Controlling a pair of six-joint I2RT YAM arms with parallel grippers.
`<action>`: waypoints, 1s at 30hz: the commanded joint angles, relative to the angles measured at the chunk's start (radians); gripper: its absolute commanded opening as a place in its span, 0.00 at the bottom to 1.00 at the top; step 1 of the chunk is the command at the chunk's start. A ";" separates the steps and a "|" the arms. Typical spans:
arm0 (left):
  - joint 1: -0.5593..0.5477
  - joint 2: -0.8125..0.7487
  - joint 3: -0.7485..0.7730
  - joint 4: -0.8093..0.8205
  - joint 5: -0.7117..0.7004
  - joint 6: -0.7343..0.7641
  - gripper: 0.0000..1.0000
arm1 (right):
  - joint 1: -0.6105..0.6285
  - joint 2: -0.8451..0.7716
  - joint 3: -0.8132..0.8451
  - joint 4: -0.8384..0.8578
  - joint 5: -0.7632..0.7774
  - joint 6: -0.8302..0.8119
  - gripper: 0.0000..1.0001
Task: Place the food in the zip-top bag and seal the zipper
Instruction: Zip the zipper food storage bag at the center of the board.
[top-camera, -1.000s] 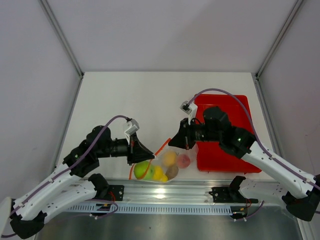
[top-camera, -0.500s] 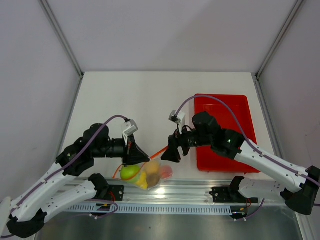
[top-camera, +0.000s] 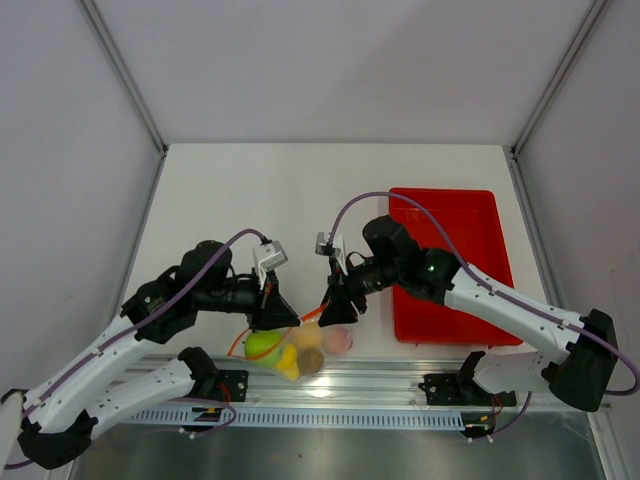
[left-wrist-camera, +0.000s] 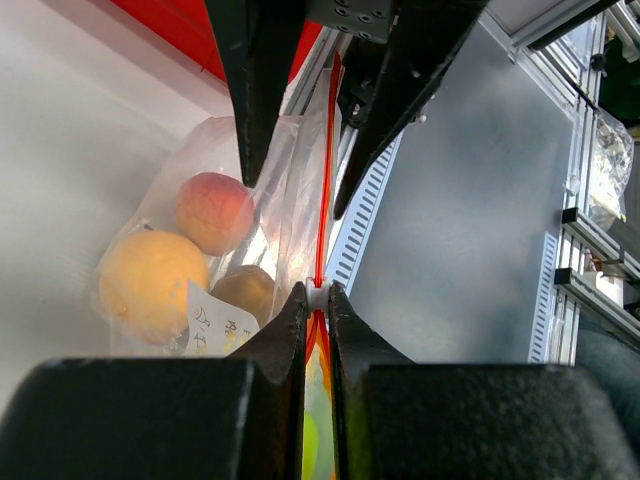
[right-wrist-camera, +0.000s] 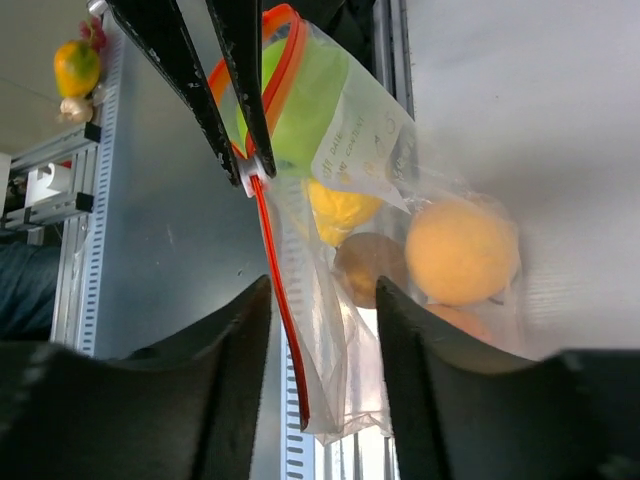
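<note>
The clear zip-top bag (top-camera: 300, 350) hangs at the table's near edge with the food inside: a green apple (right-wrist-camera: 300, 100), a yellow pear (right-wrist-camera: 340, 210), an orange piece (right-wrist-camera: 460, 250), a brown one (right-wrist-camera: 365, 265) and a pink peach (left-wrist-camera: 213, 212). My left gripper (left-wrist-camera: 318, 292) is shut on the orange-red zipper (left-wrist-camera: 325, 180), at a small white piece on the strip. My right gripper (right-wrist-camera: 322, 290) is open. Its fingers straddle the bag's free corner, where the zipper (right-wrist-camera: 280, 310) ends. In the top view the left gripper (top-camera: 290, 318) and right gripper (top-camera: 335, 308) point at each other, close together.
A red tray (top-camera: 470, 220) lies at the right, partly under my right arm. The metal rail (top-camera: 330, 385) at the table's near edge runs just below the bag. White walls enclose the table on three sides.
The right gripper has let go of the bag's zipper end, opened, and moved left toward the left gripper. The bag has swung left and nearer the rail.
</note>
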 joint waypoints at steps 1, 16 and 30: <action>-0.008 0.002 0.033 -0.002 0.014 0.022 0.01 | 0.004 0.017 0.043 0.049 -0.063 -0.042 0.46; -0.008 -0.065 0.047 -0.046 -0.263 -0.039 0.53 | -0.076 -0.131 -0.219 0.328 0.124 0.206 0.00; -0.008 -0.134 -0.008 0.087 -0.233 -0.008 0.63 | -0.134 -0.262 -0.453 0.580 0.133 0.392 0.00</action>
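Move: The left hand already holds the zipper's white slider between its closed fingertips. The zipper strip runs from there to the half-open right fingers, passing between them within about 1 cm of their midpoint, about 1 cm back; the slider is about 5 cm to the right hand's left and 2 cm back. From the right hand, the peach lies about 2 cm right, 1 cm ahead and 9 cm below; the orange lies 4 cm left, 2 cm ahead and 8 cm below. Almost in place, the right fingers first close and pinch the zipper strip just beyond the slider. Then the left fingers open wide and let go of the slider, backing off about 3 cm forward and as much left, with a slight rise. Meanwhile the right hand, keeping its pinch, goes down about 4 cm, right and forward over 3 cm each, turning some 20 degrees clockwise. ##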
